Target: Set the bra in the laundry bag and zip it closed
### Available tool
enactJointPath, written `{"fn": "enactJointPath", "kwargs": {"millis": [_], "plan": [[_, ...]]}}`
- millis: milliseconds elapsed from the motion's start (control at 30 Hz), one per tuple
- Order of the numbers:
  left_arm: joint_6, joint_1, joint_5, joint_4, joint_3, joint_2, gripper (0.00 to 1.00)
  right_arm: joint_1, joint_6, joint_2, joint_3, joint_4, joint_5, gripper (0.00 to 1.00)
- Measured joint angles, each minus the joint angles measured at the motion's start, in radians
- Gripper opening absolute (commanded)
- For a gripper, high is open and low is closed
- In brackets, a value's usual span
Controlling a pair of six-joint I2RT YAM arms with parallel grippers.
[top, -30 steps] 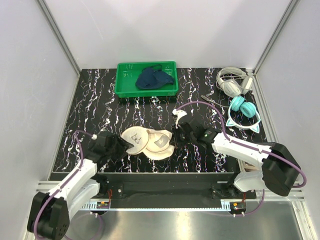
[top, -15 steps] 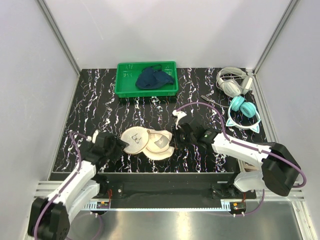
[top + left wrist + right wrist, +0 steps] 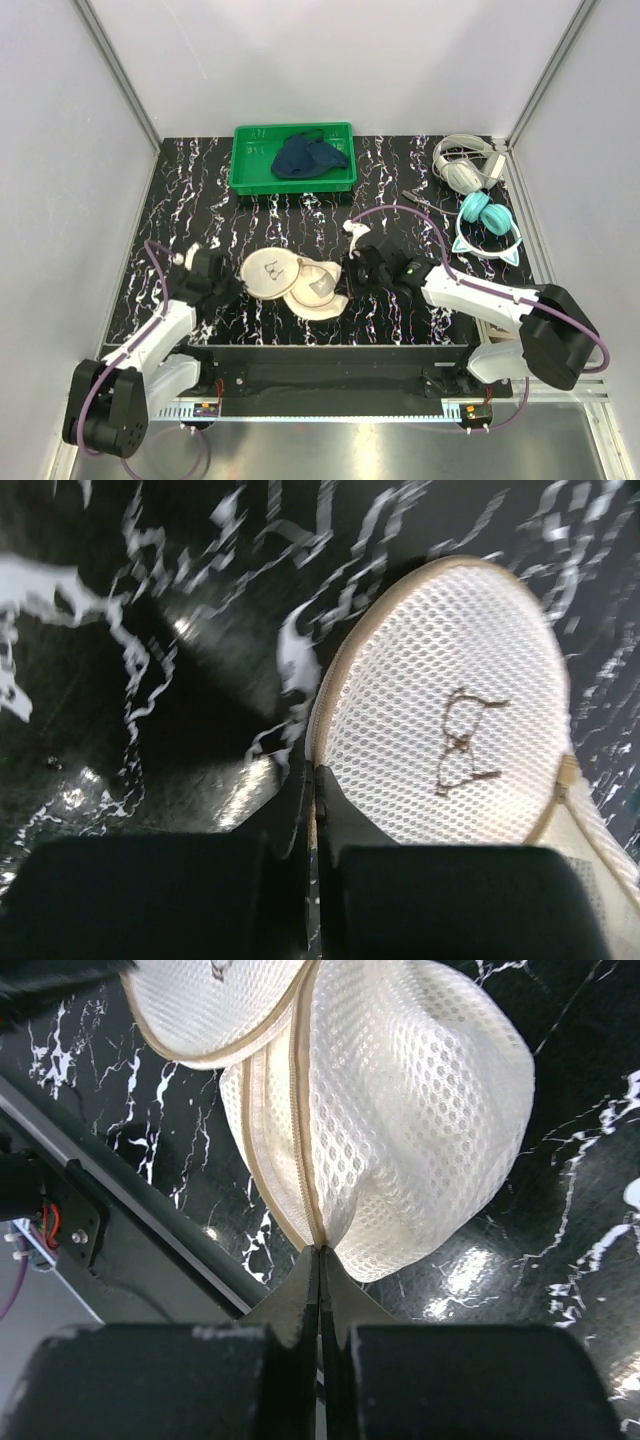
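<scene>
The cream mesh laundry bag (image 3: 320, 290) lies open at the near middle of the table, its round lid with the eyeglasses mark (image 3: 270, 270) folded out to the left. My left gripper (image 3: 236, 282) is shut on the lid's beige rim (image 3: 330, 695), with the mesh lid (image 3: 450, 720) right in front of it. My right gripper (image 3: 346, 279) is shut on the zipper rim (image 3: 300, 1140) of the bag body (image 3: 420, 1090). The navy bra (image 3: 308, 157) lies bunched in the green tray (image 3: 250, 175) at the back, far from both grippers.
Grey-white headphones (image 3: 462, 165) and teal cat-ear headphones (image 3: 485, 222) lie at the right back. A small white object (image 3: 358, 229) sits just behind the right gripper. The table's front rail (image 3: 110, 1190) runs close under the bag.
My left gripper has pulled back to the left with the lid rim, drawing the lid flatter and further left. The right gripper has held its grip almost still.
</scene>
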Motion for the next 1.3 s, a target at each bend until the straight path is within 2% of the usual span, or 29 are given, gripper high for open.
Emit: {"fn": "enactJointPath", "kwargs": {"millis": [167,300,433,467,500,567,667,867,1000,1233,1300], "plan": [[0.156,-0.003,-0.032,-0.130,0.229,-0.080,0.00,0.008,0.034,0.036,0.000,0.027,-0.029,0.00],[0.254,-0.056,-0.071,-0.203,0.438,-0.160,0.00,0.038,0.061,0.083,0.006,0.056,-0.042,0.00],[0.319,-0.174,-0.117,-0.271,0.539,-0.174,0.00,0.071,0.084,0.146,0.039,0.080,-0.076,0.35],[0.332,-0.212,-0.140,-0.293,0.554,-0.163,0.00,0.078,0.088,0.158,0.052,0.086,-0.084,0.52],[0.345,-0.247,-0.161,-0.316,0.569,-0.147,0.00,0.084,0.089,0.164,0.063,0.091,-0.090,0.64],[0.360,-0.283,-0.177,-0.352,0.591,-0.113,0.00,0.090,0.083,0.159,0.076,0.103,-0.080,0.81],[0.365,-0.294,-0.186,-0.394,0.623,-0.070,0.00,0.092,0.035,0.109,0.076,0.106,-0.038,0.99],[0.351,-0.295,-0.190,-0.421,0.687,-0.053,0.00,0.119,-0.138,0.026,0.152,0.116,0.071,1.00],[0.325,-0.295,-0.189,-0.425,0.708,-0.053,0.00,0.184,-0.262,0.031,0.174,0.203,0.109,1.00],[0.282,-0.295,-0.188,-0.432,0.712,-0.053,0.00,0.277,-0.425,0.181,0.172,0.495,0.148,1.00],[0.275,-0.295,-0.185,-0.433,0.712,-0.053,0.00,0.296,-0.445,0.256,0.195,0.540,0.190,0.92]]}}
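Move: The laundry bag lies stretched between my closed grippers: its middle is about 12 cm to the right of my left hand, level with it and barely below. From my right hand, the middle is some 12 cm to the left, 1 cm ahead and roughly 6 cm below. The green tray sits some 38 cm ahead and 12 cm right of my left hand, with the bra in it about 39 cm ahead and 16 cm right of that same hand. My left hand keeps its pinch on the round panel's edge and whips it up some 23 cm, drifting about 5 cm right, its fingers swinging upward and turning clockwise. My right hand first eases left and slightly down, lets go of the zip end and opens wide, then rises and sweeps about 15 cm left in all towards the hanging bag, its fingers tipping up some 40 degrees. ##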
